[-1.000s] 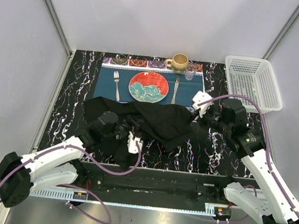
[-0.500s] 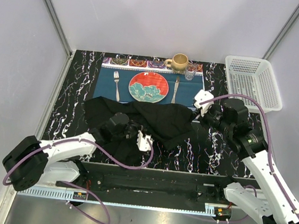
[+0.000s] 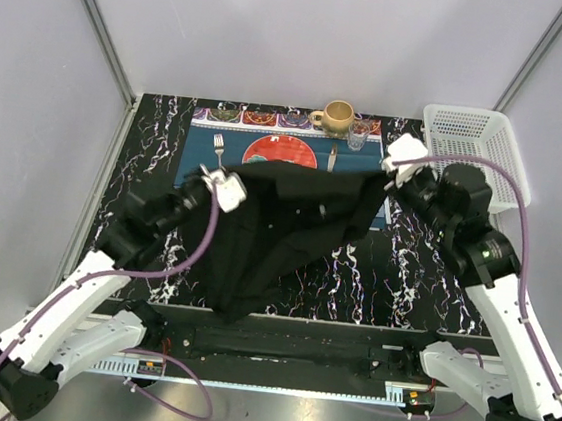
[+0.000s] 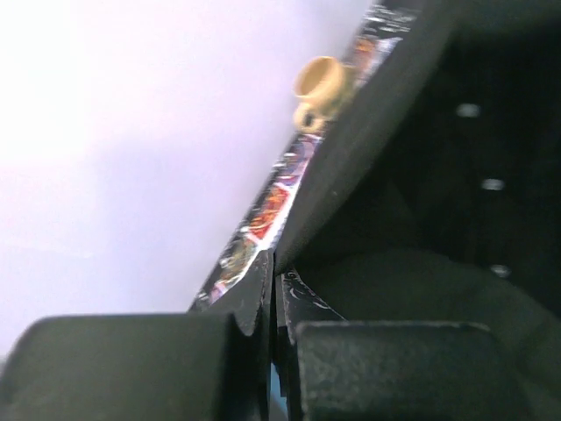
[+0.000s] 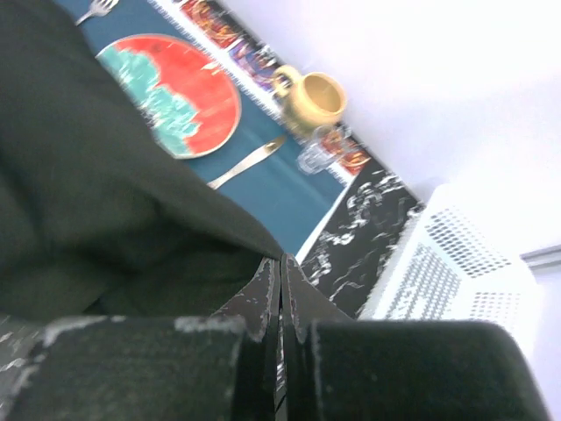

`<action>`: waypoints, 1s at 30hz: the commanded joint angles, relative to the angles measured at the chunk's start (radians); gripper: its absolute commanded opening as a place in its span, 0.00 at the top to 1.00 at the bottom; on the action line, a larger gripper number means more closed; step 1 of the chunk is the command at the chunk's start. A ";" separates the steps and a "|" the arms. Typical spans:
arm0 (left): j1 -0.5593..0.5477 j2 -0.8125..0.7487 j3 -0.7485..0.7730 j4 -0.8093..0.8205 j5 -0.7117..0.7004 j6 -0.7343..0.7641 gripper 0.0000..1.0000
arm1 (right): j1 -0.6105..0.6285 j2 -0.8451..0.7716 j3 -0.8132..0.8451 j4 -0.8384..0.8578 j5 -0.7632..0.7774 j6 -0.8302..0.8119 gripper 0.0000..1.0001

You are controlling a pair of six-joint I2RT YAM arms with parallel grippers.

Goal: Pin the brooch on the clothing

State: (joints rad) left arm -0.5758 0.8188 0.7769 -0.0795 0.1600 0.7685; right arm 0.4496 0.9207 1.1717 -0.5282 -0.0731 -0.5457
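Observation:
The clothing (image 3: 290,222), a black shirt, hangs stretched in the air between both arms, its lower part drooping toward the table's front edge. My left gripper (image 3: 226,178) is shut on its left upper edge, and in the left wrist view the fingertips (image 4: 273,272) pinch the fabric edge (image 4: 351,175). Three small white buttons (image 4: 493,184) show on the cloth there. My right gripper (image 3: 390,177) is shut on the right upper corner. The right wrist view shows that gripper (image 5: 280,263) closed tight beside the black cloth (image 5: 88,175). The brooch shows as a small shiny spot on the shirt.
Behind the shirt lies a blue placemat (image 3: 197,151) with a fork (image 3: 218,146), a red and teal plate (image 3: 279,152) partly hidden, and a knife (image 3: 332,156). A tan mug (image 3: 337,116) and a glass (image 3: 358,135) stand at the back. A white basket (image 3: 473,150) sits at the right.
The left gripper closed on the shirt near the front and rose up and back to the left. The right gripper lifted too. The crumpled shirt now hangs spread between them.

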 commanded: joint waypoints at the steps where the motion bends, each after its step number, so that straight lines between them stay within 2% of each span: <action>1: 0.125 -0.020 0.182 -0.100 -0.071 -0.155 1.00 | -0.072 0.081 0.176 0.123 0.035 -0.028 1.00; 3: 0.160 -0.007 0.280 -0.130 -0.085 -0.173 1.00 | -0.088 0.124 0.233 0.126 0.018 -0.022 1.00; 8: 0.162 0.011 0.476 -0.236 -0.073 -0.175 1.00 | -0.086 0.182 0.439 0.099 -0.106 -0.020 1.00; 13: 0.162 0.031 0.648 -0.313 -0.085 -0.175 1.00 | -0.086 0.259 0.694 -0.033 -0.181 -0.046 1.00; 15: 0.160 0.025 0.731 -0.335 -0.042 -0.170 1.00 | -0.086 0.288 0.781 -0.084 -0.203 -0.051 1.00; 18: 0.162 0.025 0.849 -0.393 0.008 -0.189 1.00 | -0.083 0.326 0.954 -0.182 -0.264 -0.043 1.00; 21: 0.162 0.023 0.961 -0.442 0.064 -0.213 1.00 | -0.084 0.403 1.263 -0.371 -0.304 -0.004 1.00; 24: 0.162 0.013 1.050 -0.476 0.131 -0.259 1.00 | -0.083 0.458 1.477 -0.478 -0.358 0.044 1.00; 27: 0.163 0.013 1.131 -0.515 0.225 -0.313 1.00 | -0.083 0.443 1.533 -0.477 -0.399 0.108 1.00; 30: 0.175 0.013 1.186 -0.543 0.279 -0.367 1.00 | -0.098 0.408 1.510 -0.470 -0.444 0.171 1.00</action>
State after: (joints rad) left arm -0.4313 0.8597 1.8698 -0.5869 0.4149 0.4877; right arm 0.3889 1.3727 2.6621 -0.9779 -0.5545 -0.4644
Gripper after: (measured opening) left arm 0.005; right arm 0.009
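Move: Both hands already hold the black clothing by its upper edge, roughly 29 cm apart. Its drooping middle lies about 10 cm right, 4 cm back and 15 cm below the left hand, and 19 cm left, 4 cm back and 19 cm below the right. From the right hand, the plate is some 21 cm ahead, 21 cm left and the knife 21 cm ahead, 7 cm left, both about 33 cm down. Keeping their fingers shut on the two upper ends of the clothing, both hands hoist it together some 32 cm up and away from the table, going slightly forward at first and then drawing back towards the bases, to end 12 to 15 cm farther back than they began. The left hand also shifts about 6 cm to its left, outpacing the right hand's small leftward drift so the grips spread a few centimetres, while both wrists tip their fingers upward and the right swings counter-clockwise by some 25 degrees. ##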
